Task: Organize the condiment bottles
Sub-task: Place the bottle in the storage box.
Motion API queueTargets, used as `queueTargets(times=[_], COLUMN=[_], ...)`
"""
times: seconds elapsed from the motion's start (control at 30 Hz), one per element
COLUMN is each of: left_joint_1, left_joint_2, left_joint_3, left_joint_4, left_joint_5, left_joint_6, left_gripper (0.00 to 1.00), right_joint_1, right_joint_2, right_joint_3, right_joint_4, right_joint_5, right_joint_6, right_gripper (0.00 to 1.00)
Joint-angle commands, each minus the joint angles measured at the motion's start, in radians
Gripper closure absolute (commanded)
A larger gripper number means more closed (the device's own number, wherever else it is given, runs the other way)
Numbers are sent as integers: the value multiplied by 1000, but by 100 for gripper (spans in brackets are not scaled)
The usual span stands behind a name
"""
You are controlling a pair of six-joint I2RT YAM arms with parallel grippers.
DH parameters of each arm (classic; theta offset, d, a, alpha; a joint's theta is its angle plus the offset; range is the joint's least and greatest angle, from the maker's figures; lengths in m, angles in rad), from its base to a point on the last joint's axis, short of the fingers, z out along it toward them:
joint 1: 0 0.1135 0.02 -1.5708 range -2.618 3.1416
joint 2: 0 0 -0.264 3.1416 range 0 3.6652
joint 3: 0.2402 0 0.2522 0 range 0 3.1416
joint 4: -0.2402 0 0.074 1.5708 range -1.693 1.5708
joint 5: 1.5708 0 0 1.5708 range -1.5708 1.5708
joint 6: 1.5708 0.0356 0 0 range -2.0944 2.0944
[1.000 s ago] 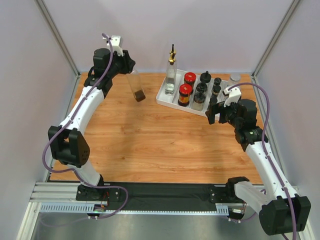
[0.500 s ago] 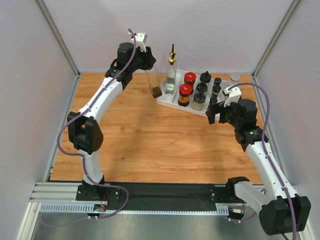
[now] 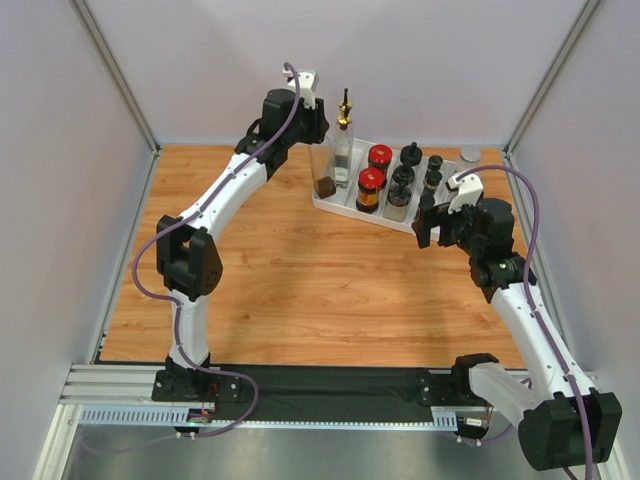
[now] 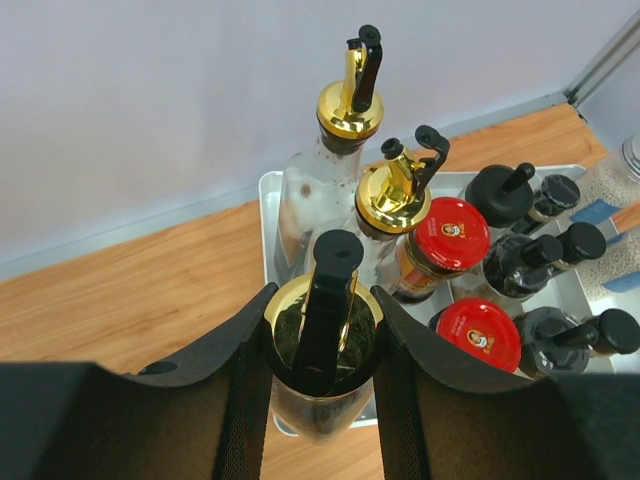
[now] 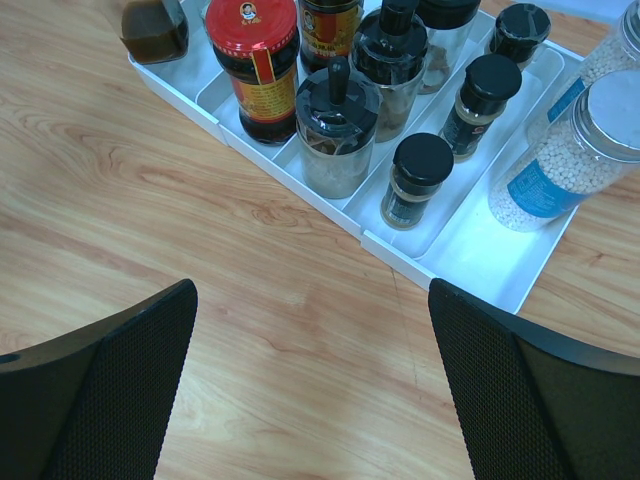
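My left gripper [image 3: 316, 128] [image 4: 320, 335] is shut on the gold collar of a tall clear pourer bottle [image 3: 322, 172] [image 4: 325, 300] holding a little dark liquid. The bottle hangs upright at the left end of the white tray [image 3: 334, 205] [image 4: 268, 190]. Whether its base touches the tray I cannot tell. In the tray stand two more pourer bottles [image 4: 345, 110] [image 4: 393, 195], red-lidded jars [image 4: 452, 232] [image 5: 252, 50], black-capped jars [image 5: 420, 175] and bead-filled shakers [image 5: 570, 150]. My right gripper [image 3: 432, 222] [image 5: 312, 290] is open over bare wood just in front of the tray.
The tray [image 5: 400, 255] sits at the back right of the wooden table [image 3: 300, 280]. Grey walls close in the back and both sides. The tray's right compartment has white floor showing in front of the shakers.
My left arm has swung right with the pourer bottle, from over the back-left table to the tray's left end. The right arm has not moved.
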Motion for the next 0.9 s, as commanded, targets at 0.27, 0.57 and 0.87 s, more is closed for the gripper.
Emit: queueTargets(times=[0.27, 0.57, 0.87], left_joint_1=[-28, -40, -57], left_joint_2=[24, 55, 69], left_joint_3=[96, 89, 73], left_joint_4=[91, 74, 57], left_joint_5=[-31, -21, -19], left_joint_6=[-34, -31, 3], left_gripper=[100, 100, 75], right_joint_1=[0, 0, 0], right_joint_2=[-16, -18, -18], right_joint_3=[8, 6, 6], right_joint_4=[37, 37, 37], right_joint_5=[16, 23, 28], right_joint_6=[0, -5, -11], right_gripper=[0, 0, 0])
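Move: The oil bottle, already hanging by its gold cap from the left hand, is bound for the free near-left corner of the storage box, some 3 cm to the right, level fore and aft, and about 27 cm below. The near oil bottle stands 5 cm ahead and 5 cm right of the hand, the far oil bottle 11 cm ahead and 6 cm right; the near red jar is 12 cm right and 2 cm back. From the right hand that corner lies about 24 cm ahead and 24 cm left. The oil bottle is lowered by the left hand, about 5 cm down and a little under 3 cm to the right, into the box's near-left corner beside the near oil bottle. The sideways drift starts first and runs on through the descent, which eases off towards the end; the fingers keep their grip on the cap and the wrist tips down only slightly. ##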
